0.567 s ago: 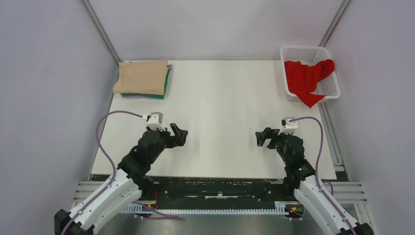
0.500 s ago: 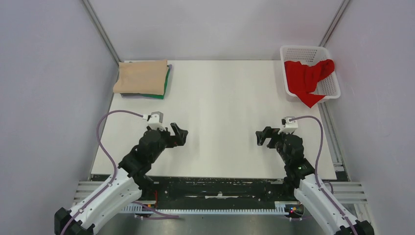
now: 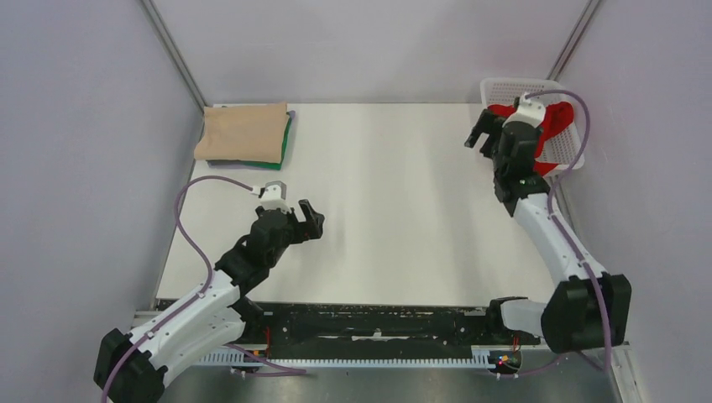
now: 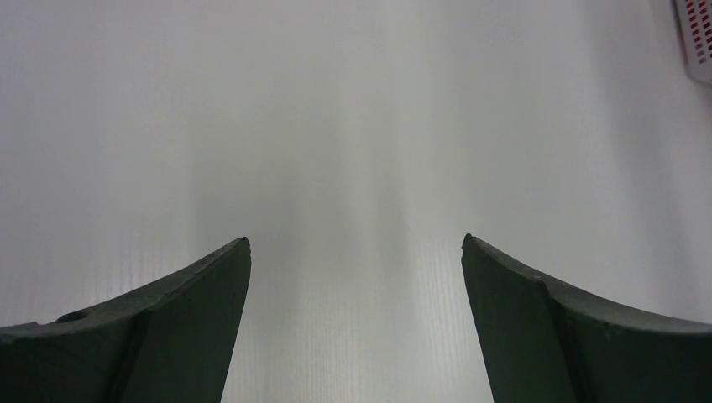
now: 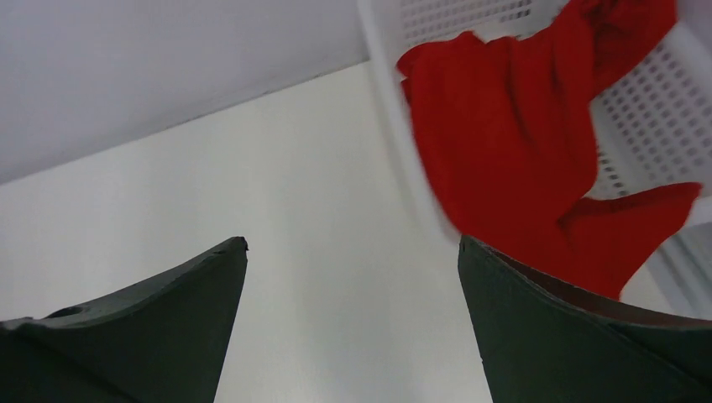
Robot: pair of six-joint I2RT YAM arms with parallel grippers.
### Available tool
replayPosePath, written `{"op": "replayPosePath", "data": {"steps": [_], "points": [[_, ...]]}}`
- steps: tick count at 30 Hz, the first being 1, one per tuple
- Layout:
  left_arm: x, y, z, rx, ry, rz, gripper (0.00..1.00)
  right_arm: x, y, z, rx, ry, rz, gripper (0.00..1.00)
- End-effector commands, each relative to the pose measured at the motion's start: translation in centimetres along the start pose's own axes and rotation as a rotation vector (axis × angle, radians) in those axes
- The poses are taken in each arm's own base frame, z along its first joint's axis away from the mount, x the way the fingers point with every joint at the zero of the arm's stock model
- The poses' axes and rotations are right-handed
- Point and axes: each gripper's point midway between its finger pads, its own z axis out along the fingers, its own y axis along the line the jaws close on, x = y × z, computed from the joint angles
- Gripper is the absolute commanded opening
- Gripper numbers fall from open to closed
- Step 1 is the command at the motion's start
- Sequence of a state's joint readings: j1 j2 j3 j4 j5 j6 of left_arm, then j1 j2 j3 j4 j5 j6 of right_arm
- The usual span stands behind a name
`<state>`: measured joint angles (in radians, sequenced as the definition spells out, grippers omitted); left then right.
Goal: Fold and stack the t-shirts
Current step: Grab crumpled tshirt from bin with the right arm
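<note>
A crumpled bright red t-shirt (image 3: 556, 124) lies in the white mesh basket (image 3: 520, 86) at the far right, one end hanging over the near rim. In the right wrist view the red shirt (image 5: 520, 143) spills over the basket's edge. A folded beige t-shirt (image 3: 242, 132) lies on a folded dark green one (image 3: 287, 143) at the far left corner. My right gripper (image 3: 485, 131) is open and empty, raised just left of the basket, apart from the shirt (image 5: 353, 242). My left gripper (image 3: 309, 221) is open and empty over bare table at the near left (image 4: 353, 241).
The white table (image 3: 386, 193) is walled by grey panels on the left, right and back. The basket stands against the right wall, its mesh wall (image 5: 655, 109) close ahead of my right fingers. A basket corner (image 4: 697, 34) shows in the left wrist view.
My right arm has swung from the near right of the table up to the far right, beside the basket. My left gripper has shifted slightly forward. Both stay open.
</note>
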<state>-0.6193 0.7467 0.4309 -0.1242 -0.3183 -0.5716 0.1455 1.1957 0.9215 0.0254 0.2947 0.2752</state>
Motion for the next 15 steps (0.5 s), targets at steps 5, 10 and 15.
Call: {"op": "replayPosePath", "data": {"steps": [5,10,15], "points": [[-2.5,0.4,0.5,-0.066,-0.095,-0.034,1.0,-2.1,-9.7,9.1,0.249,0.141,-0.018,0.98],[-2.2,0.4,1.1,-0.073,-0.083,-0.031,1.0,-1.5,-11.3,14.8,0.272,0.202,-0.027,0.98],[-1.0,0.5,1.9,-0.083,-0.048,-0.028,1.0,0.1,-11.2,20.9,0.248,0.204,-0.005,0.98]]}}
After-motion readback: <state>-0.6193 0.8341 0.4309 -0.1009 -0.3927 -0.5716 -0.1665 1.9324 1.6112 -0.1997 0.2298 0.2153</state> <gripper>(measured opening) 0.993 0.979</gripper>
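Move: The crumpled red t-shirt lies some 16 cm ahead of the right hand, about 17 cm to its right and roughly 20 cm below. The white bin around it has its middle about 18 cm ahead and 17 cm to the right, some 19 cm lower. From the left hand, the t-shirt is far off, around 90 cm to the right, 30 cm ahead and 9 cm lower. Towards the red t-shirt in the bin, the right hand swings diagonally forward and right, about 14 cm each way, and after a level start sinks some 7 cm. The sideways sweep dies out towards the end while the forward and downward reach goes on. Its fingers stay wide open as the wrist tips down and turns clockwise, some 15 degrees each. ##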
